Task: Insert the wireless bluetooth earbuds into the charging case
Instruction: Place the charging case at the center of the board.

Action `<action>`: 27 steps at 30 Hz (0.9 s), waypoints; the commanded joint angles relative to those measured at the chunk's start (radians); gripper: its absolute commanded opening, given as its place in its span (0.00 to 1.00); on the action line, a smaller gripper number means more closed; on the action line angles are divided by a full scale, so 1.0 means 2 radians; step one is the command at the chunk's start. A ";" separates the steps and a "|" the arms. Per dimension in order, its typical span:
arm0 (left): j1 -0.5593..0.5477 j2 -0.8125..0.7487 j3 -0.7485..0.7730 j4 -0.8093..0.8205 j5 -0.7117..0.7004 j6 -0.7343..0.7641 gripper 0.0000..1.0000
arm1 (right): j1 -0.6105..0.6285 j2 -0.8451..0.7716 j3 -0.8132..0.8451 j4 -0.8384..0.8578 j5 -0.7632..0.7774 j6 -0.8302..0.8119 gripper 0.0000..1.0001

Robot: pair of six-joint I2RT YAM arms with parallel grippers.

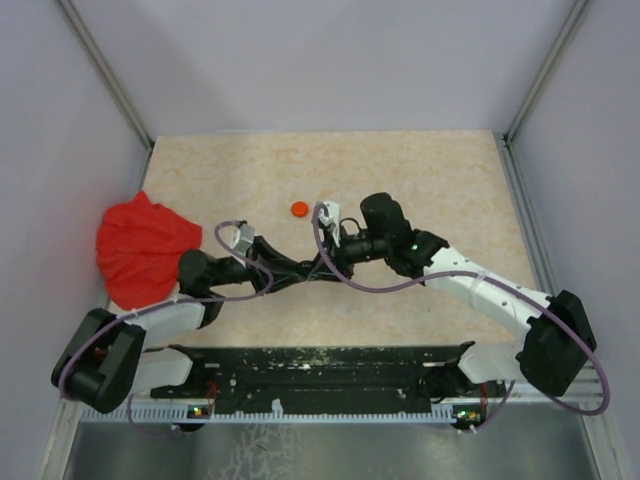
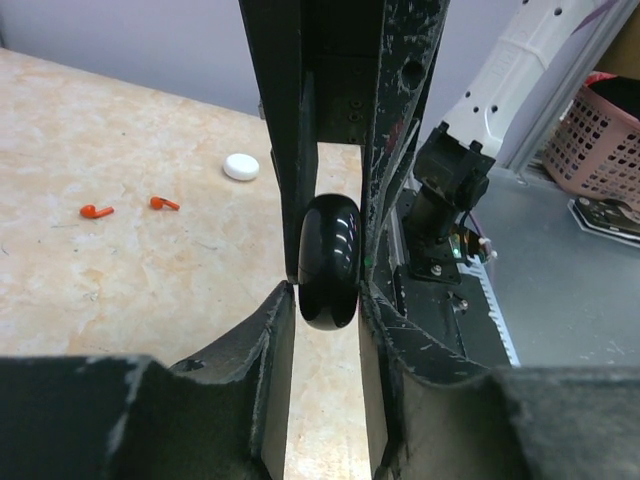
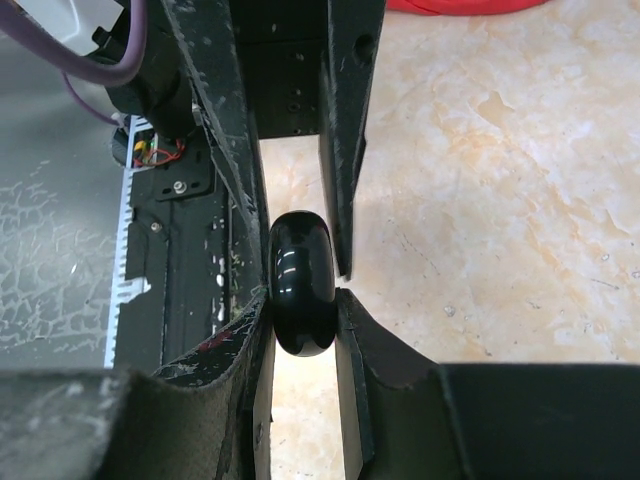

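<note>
A glossy black charging case [image 2: 330,262] hangs edge-on above the table, between my two grippers. My left gripper [image 2: 325,302] is opening at its lower end, with the right arm's fingers reaching down from the top of that view. In the right wrist view my right gripper [image 3: 300,305] is shut on the same case [image 3: 301,282]. From above, the two grippers meet tip to tip at the table's middle [image 1: 318,267], and the case is hidden between them. Two orange earbuds [image 2: 97,211] [image 2: 165,203] lie on the table beyond.
A white round case [image 2: 241,167] lies near the earbuds. An orange round case [image 1: 299,208] sits just beyond the grippers. A red cloth [image 1: 140,250] is heaped at the left edge. A pink basket [image 2: 600,140] stands off the table.
</note>
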 commanded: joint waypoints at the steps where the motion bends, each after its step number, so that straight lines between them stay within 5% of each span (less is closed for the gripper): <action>1: 0.001 -0.040 0.009 -0.040 -0.026 0.022 0.41 | 0.008 -0.026 0.012 0.013 -0.009 -0.002 0.04; 6: 0.001 -0.074 -0.008 -0.062 -0.062 0.033 0.61 | 0.007 -0.046 0.009 0.020 0.013 0.009 0.04; 11: 0.001 -0.108 -0.010 -0.123 -0.110 0.045 0.68 | 0.005 -0.068 -0.002 0.033 0.071 0.040 0.04; 13: 0.001 -0.127 -0.006 -0.160 -0.133 0.049 0.96 | -0.002 -0.073 -0.006 0.032 0.098 0.060 0.04; 14: 0.001 -0.138 -0.003 -0.186 -0.144 0.051 1.00 | -0.006 -0.075 -0.009 0.030 0.112 0.072 0.04; 27: 0.001 -0.287 0.095 -0.535 -0.267 0.106 1.00 | -0.103 -0.156 -0.154 0.039 0.286 0.234 0.04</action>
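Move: Between both hands' fingertips, the black charging case sits at each hand's point. From the right hand, the board's centre lies roughly 14 cm ahead, 4 cm to the right and 20 cm down. At table level too, the orange disc is some 22 cm ahead and 3 cm left; the nearer orange earbud is about 16 cm ahead and 20 cm right, the other 12 cm ahead and 24 cm right. Opening wide, the left hand lets go of the black case and backs off about 5 cm, up, to its left and forward. The right hand keeps its pinch, lifts some 3 cm, then swings about 9 cm right and 6 cm forward while sinking well below its starting height, turning clockwise nearly 40 degrees, towards the board's centre. ##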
